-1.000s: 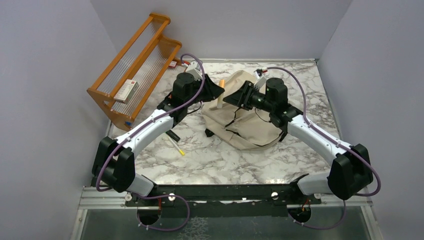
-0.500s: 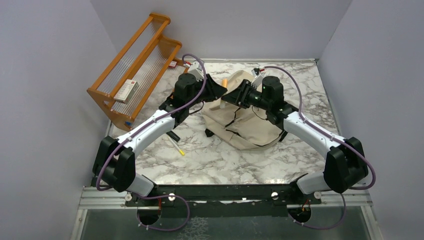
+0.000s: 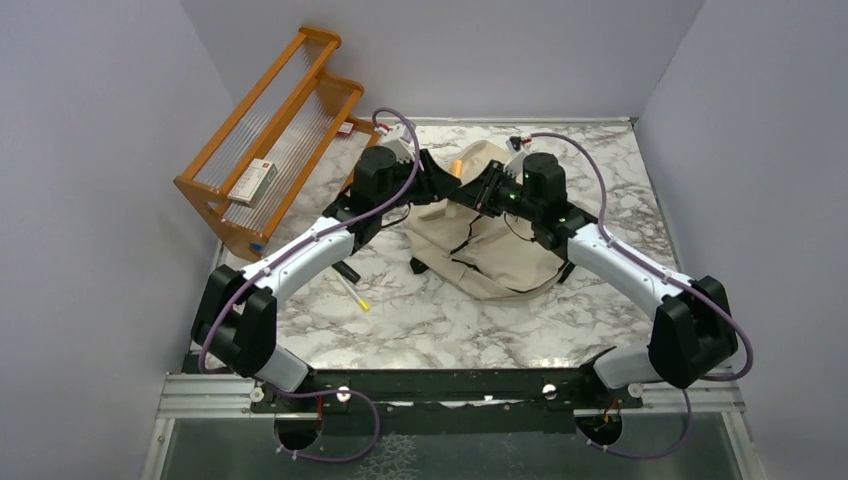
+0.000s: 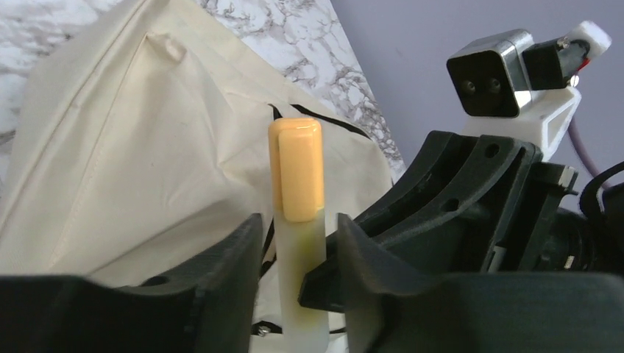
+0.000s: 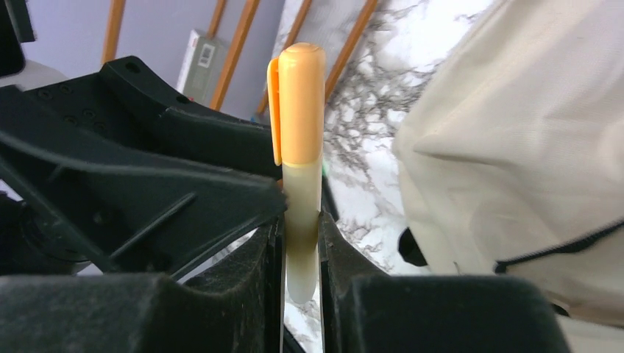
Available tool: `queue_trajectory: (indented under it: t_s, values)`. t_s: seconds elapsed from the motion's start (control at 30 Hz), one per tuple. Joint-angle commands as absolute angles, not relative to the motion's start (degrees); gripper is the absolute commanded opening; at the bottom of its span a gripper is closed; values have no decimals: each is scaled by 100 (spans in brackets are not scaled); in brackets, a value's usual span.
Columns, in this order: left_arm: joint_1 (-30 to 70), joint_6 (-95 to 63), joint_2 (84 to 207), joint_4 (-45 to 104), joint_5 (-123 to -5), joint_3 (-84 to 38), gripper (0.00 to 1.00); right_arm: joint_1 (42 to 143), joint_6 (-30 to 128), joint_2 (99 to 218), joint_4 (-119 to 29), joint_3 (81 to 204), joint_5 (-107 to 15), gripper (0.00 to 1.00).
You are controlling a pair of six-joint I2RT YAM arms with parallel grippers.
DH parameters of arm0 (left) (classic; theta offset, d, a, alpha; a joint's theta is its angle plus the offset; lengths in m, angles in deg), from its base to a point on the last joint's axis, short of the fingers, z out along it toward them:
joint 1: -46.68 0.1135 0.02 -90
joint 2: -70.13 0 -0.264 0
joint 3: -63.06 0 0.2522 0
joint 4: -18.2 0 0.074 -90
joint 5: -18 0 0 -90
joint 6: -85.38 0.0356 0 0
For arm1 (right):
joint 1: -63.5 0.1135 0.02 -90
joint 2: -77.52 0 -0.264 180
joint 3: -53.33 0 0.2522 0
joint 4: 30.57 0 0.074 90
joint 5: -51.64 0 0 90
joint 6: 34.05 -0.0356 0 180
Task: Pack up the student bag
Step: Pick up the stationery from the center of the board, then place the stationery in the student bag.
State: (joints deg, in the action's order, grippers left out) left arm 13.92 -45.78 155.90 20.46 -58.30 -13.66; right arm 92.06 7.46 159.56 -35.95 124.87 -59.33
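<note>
The student bag [image 3: 497,258] lies slumped and cream-coloured at the table's middle back, also seen in the left wrist view [image 4: 140,140] and the right wrist view [image 5: 530,140]. Above its left top corner both grippers meet around a marker [image 3: 455,167] with a pale barrel and an orange cap. My right gripper [image 5: 301,220] is shut on the marker [image 5: 300,110], its pads pressing the barrel on both sides. My left gripper [image 4: 294,229] stands open around the same marker [image 4: 296,169], with small gaps on either side of the barrel. The right gripper's black finger reaches in beside it.
An orange wooden rack [image 3: 272,130] stands at the back left with a small box [image 3: 250,181] on its shelf. A thin yellow-tipped pen [image 3: 353,294] and a dark object [image 3: 346,271] lie on the marble beside the left arm. A small red-white item [image 3: 347,128] lies by the rack.
The two grippers have come together over the bag's corner. The right jaws have shut on the marker, and the left jaws have loosened from it.
</note>
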Motion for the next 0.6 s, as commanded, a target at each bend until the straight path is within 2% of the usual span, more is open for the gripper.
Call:
queue_trajectory:
  t_s: [0.0,0.1,0.27,0.37,0.57]
  values:
    - [1331,-4164,15625,1882,-5148,-1662,52,9202,1060,15423,-4156,12337,-4710,0]
    - [1329,-3911,15647,1936,-4935,-1763,61,9190,1267,14994,-4717,12293,-3914,0]
    - [1316,-3306,15827,2342,-4768,-2003,64,8905,1604,14504,-5718,12300,-2583,0]
    - [1251,-2686,16111,2926,-4834,-2364,65,7915,1681,14344,-6019,12155,-3424,0]
    - [816,-1485,16834,4171,-5398,-3168,67,5763,1895,14563,-6334,11967,-6266,0]
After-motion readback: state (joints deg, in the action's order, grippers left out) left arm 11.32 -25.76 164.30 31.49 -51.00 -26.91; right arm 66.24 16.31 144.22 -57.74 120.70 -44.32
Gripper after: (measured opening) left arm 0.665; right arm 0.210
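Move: The highlighter stands upright, cap up, at the right hand's closed fingertips and some 2 cm below the left hand's point. From the right hand, the bag's zip opening lies roughly 9 cm right, level ahead, 17 cm down, and the bag's right rim about 24 cm right, 2 cm back, 19 cm down; the black buckle is some 7 cm left, 9 cm back, 22 cm below. From the left hand, the opening is about 10 cm right, level ahead, 19 cm below. The highlighter, still pinched upright in the right fingers, is swept about 23 cm right, slowly at first then fast, over the bag and past its zip opening to the right rim, the hand swinging some 40 degrees clockwise. The left hand opens wide off it, lifts slightly, then shifts some 4 cm right and dips towards the opening, turning about 15 degrees clockwise. ##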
